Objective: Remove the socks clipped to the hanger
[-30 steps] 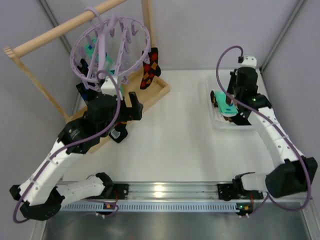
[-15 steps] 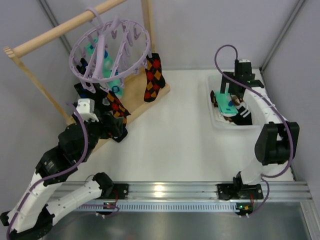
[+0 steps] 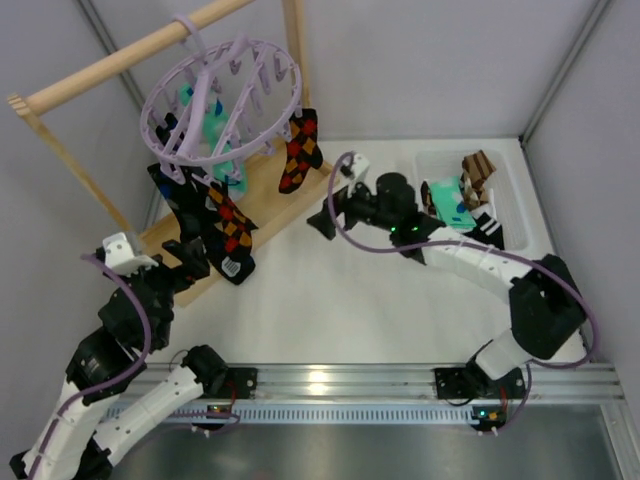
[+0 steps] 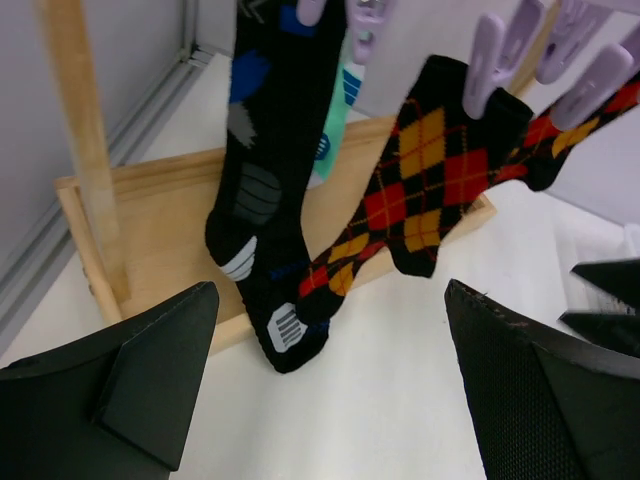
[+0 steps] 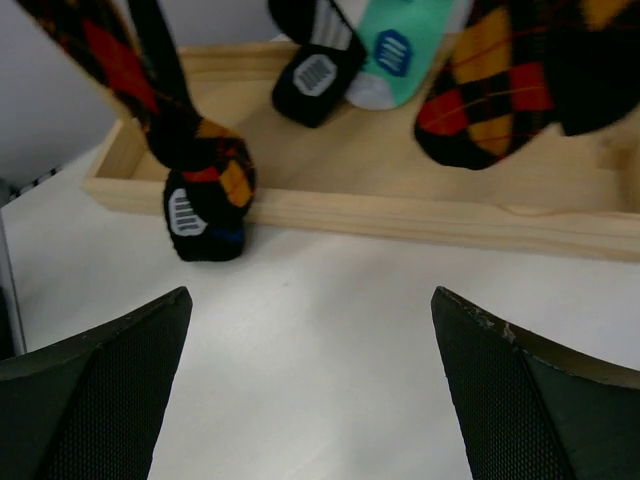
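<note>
The lavender hanger (image 3: 222,98) hangs from the wooden rod with several socks clipped to it. One argyle sock (image 3: 301,150) (image 5: 490,90) dangles at its right side. A second argyle sock (image 3: 228,216) (image 4: 425,185) and a black sock with white marks (image 3: 190,222) (image 4: 262,200) hang at the front left. A teal sock (image 3: 212,128) (image 4: 336,130) hangs behind them. My left gripper (image 3: 190,258) (image 4: 330,400) is open and empty, low in front of the black sock. My right gripper (image 3: 330,208) (image 5: 310,390) is open and empty, just right of the right argyle sock.
A wooden frame with a flat base (image 3: 318,178) (image 5: 400,215) carries the rod (image 3: 120,68). At the right a clear tray (image 3: 520,215) holds a brown striped sock (image 3: 480,165), a teal sock (image 3: 450,200) and a black one (image 3: 490,232).
My right gripper opened over the tray, then swung left across the table toward the hanger. My left arm drew back from the hanger to the near left.
</note>
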### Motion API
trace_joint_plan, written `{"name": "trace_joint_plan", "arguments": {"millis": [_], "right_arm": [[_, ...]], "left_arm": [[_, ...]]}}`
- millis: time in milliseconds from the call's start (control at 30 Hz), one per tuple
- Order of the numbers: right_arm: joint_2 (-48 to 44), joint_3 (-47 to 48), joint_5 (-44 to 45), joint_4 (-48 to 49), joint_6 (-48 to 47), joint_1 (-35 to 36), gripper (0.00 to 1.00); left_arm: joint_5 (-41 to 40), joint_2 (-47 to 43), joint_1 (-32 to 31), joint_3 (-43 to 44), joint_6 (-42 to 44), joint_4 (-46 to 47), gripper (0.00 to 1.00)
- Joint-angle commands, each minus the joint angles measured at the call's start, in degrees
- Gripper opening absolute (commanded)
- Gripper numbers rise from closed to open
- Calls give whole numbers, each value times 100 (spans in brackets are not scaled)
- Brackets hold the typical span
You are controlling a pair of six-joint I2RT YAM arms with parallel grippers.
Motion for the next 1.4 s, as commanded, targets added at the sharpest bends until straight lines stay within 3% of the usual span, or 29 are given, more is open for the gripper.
{"name": "trace_joint_plan", "arguments": {"millis": [0,133,400,467,500,533,600,633,667,700,733,900,1100,1200,1367], "right_arm": [[567,253,-185,1613,-173,668,99],[1429,841,96,1922,-515,1274,99],[2941,2274,96,1949,-682,1583,97],[3222,2643,176,1870,-911,1663,89],[3294,2739,45,1835,-911,1680,84],[3338,2854,-8,1852,-894,1672,69],[3347,2802,-123,2018,-797,1671,54],[3321,2654,-149,2245,-788,1689,37],[3251,2566,-149,2370,-771,1706,28],[3198,2486,-106,2432,-779,1715,13],[3128,2338,-79,2441,-779,1715,7],[2188,1608,578,2564,-797,1829,0],[1107,729,1564,2196,-788,2163,0],[781,544,2562,1888,-928,2479,0],[360,289,3339,1528,-798,3007,0]], "left_arm": [[-556,-211,139,-158,-191,286,98],[-531,-291,314,-220,-279,286,98],[-399,-36,666,-229,-296,277,98],[-258,25,728,-220,-305,294,98],[-240,34,780,-220,-305,286,98],[-223,60,790,-220,-288,286,98],[-222,113,798,-211,-244,294,98],[-214,113,798,-203,-235,286,98],[-205,131,798,-185,-226,294,98],[-144,183,798,-150,-226,295,98],[-126,219,798,-37,-226,277,98],[435,649,790,798,-15,251,98],[1201,1799,790,2552,-6,-126,98],[1351,2564,798,3345,20,-443,98],[1597,3391,798,4051,-76,-716,98]]}}
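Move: The argyle sock at the near side of the hanger hangs about 22 cm to the right hand's left, barely 1 cm ahead and level in height. The dark sock hangs some 7 cm farther left, equally far ahead; the other argyle sock is roughly 13 cm ahead of the right hand, 6 cm left and 4 cm up. From the left hand, the near argyle sock's clip is around 10 cm ahead, 5 cm right and 12 cm above. The right fingers close on the lower part of the near argyle sock after a leftward sweep of about 20 cm, then keep their pinch and pull it back, up and to the right while the fingers tip upward. The open left hand first drifts slightly left, then climbs some 15 cm, going right and forward towards the sock's clip. ##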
